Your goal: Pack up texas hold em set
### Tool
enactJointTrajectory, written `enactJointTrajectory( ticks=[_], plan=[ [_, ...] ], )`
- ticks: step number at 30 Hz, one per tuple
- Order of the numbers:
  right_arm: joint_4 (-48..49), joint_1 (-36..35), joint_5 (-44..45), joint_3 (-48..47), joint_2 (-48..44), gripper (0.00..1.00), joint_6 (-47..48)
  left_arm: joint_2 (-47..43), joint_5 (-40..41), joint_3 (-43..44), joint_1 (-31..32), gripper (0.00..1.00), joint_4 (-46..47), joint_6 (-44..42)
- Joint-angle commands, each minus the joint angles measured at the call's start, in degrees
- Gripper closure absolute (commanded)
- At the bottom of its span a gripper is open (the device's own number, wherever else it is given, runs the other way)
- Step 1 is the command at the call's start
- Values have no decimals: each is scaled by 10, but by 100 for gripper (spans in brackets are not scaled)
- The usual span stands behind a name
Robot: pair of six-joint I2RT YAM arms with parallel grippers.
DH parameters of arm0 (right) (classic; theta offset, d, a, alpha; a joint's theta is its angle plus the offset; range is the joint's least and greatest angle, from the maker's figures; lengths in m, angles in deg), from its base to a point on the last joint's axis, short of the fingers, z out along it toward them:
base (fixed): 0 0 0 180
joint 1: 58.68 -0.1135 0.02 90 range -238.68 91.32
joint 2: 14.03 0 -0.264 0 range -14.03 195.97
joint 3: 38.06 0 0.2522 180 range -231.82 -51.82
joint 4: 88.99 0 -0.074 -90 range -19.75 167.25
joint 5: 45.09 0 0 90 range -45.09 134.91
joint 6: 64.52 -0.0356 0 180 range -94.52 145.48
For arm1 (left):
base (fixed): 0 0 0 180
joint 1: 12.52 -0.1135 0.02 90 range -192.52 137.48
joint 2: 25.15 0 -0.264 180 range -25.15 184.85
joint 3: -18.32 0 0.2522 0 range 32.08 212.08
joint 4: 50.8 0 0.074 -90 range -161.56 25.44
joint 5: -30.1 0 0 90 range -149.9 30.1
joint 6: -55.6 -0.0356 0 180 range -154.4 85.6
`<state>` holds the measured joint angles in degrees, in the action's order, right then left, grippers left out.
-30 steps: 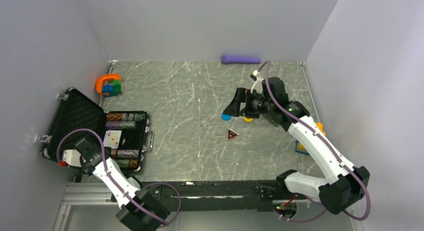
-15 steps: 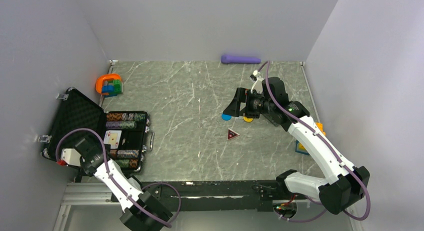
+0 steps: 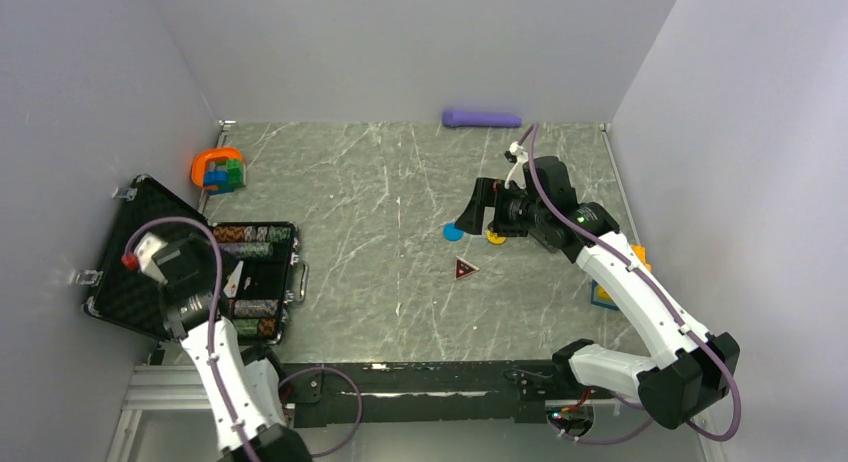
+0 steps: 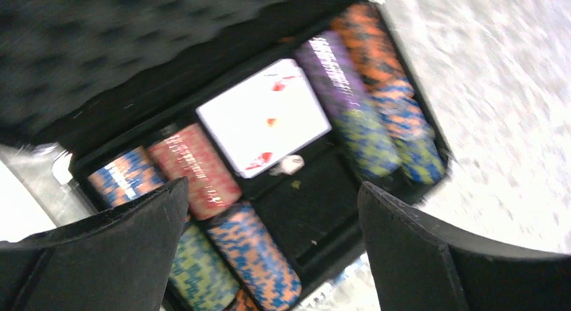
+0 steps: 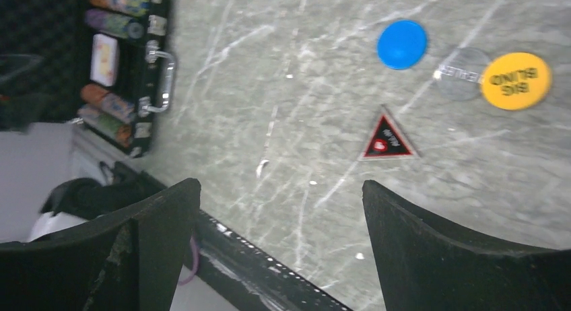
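Note:
The black foam-lined case (image 3: 135, 244) lies open at the left, with striped chip stacks (image 3: 243, 249) and a card deck (image 3: 236, 278) in its tray. In the left wrist view the cards (image 4: 264, 116) lie between the chip rows (image 4: 367, 126). My left gripper (image 3: 205, 284) hovers above the tray, open and empty (image 4: 273, 190). My right gripper (image 3: 478, 210) is open and empty (image 5: 281, 186), held above the blue disc (image 3: 454, 233) and the yellow disc (image 3: 496, 238). The dark red triangle (image 3: 465, 269) lies nearer. The right wrist view shows the blue disc (image 5: 402, 44), the yellow disc (image 5: 516, 81), a clear disc (image 5: 460, 73) and the triangle (image 5: 386, 139).
An orange ring toy with coloured blocks (image 3: 218, 169) sits at the back left. A purple cylinder (image 3: 482, 118) lies by the back wall. An orange and blue object (image 3: 603, 294) sits behind my right arm. Grey walls close in three sides.
My left arm has risen from the case's near left corner and now hangs over the open tray. My right gripper has shifted slightly to the right.

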<state>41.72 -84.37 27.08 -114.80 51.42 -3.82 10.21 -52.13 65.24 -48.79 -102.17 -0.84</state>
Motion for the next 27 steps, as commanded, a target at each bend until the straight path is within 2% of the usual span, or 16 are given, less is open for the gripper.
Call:
enactJointTrajectory(
  ticks=[1,5,14,16,19,27],
  plan=[
    [-33,0,98,-7,-3,7,44,41,-38,78,120,1,38,-122],
    [-47,-10,173,21,15,10,55,102,-128,121,232,1,70,-182],
    [-2,-46,233,113,54,10,4,255,-199,258,432,0,181,-225],
    [15,-59,243,125,70,10,-13,277,-207,268,456,1,192,-241],
    [33,-82,260,123,109,9,-26,281,-224,238,462,0,221,-244],
    [64,-111,284,81,217,9,-27,230,-203,203,471,1,227,-254]
  ],
)
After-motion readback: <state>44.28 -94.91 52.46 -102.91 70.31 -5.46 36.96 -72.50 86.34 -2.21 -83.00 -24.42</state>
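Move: From the right gripper, the ALL IN triangle lies some 22 cm below, about 3 cm ahead and 1 cm to the right. At that same depth, the blue disc is about 12 cm ahead and 2 cm left, the yellow BIG BLIND disc about 11 cm ahead and 8 cm right. From the left gripper, the triangle is about 50 cm right, 11 cm ahead and 12 cm lower; the playing cards in the case sit roughly 8 cm straight ahead, 11 cm below. Lower the right gripper some 18 cm towards the ALL IN triangle, easing about 3 cm right and tipping its open fingers about 30 degrees steeper; stay just above it without closing. Meanwhile lift the empty left gripper away from the case, swinging it right and forward over the open table, wide open, wrist turning clockwise to face the right arm. ##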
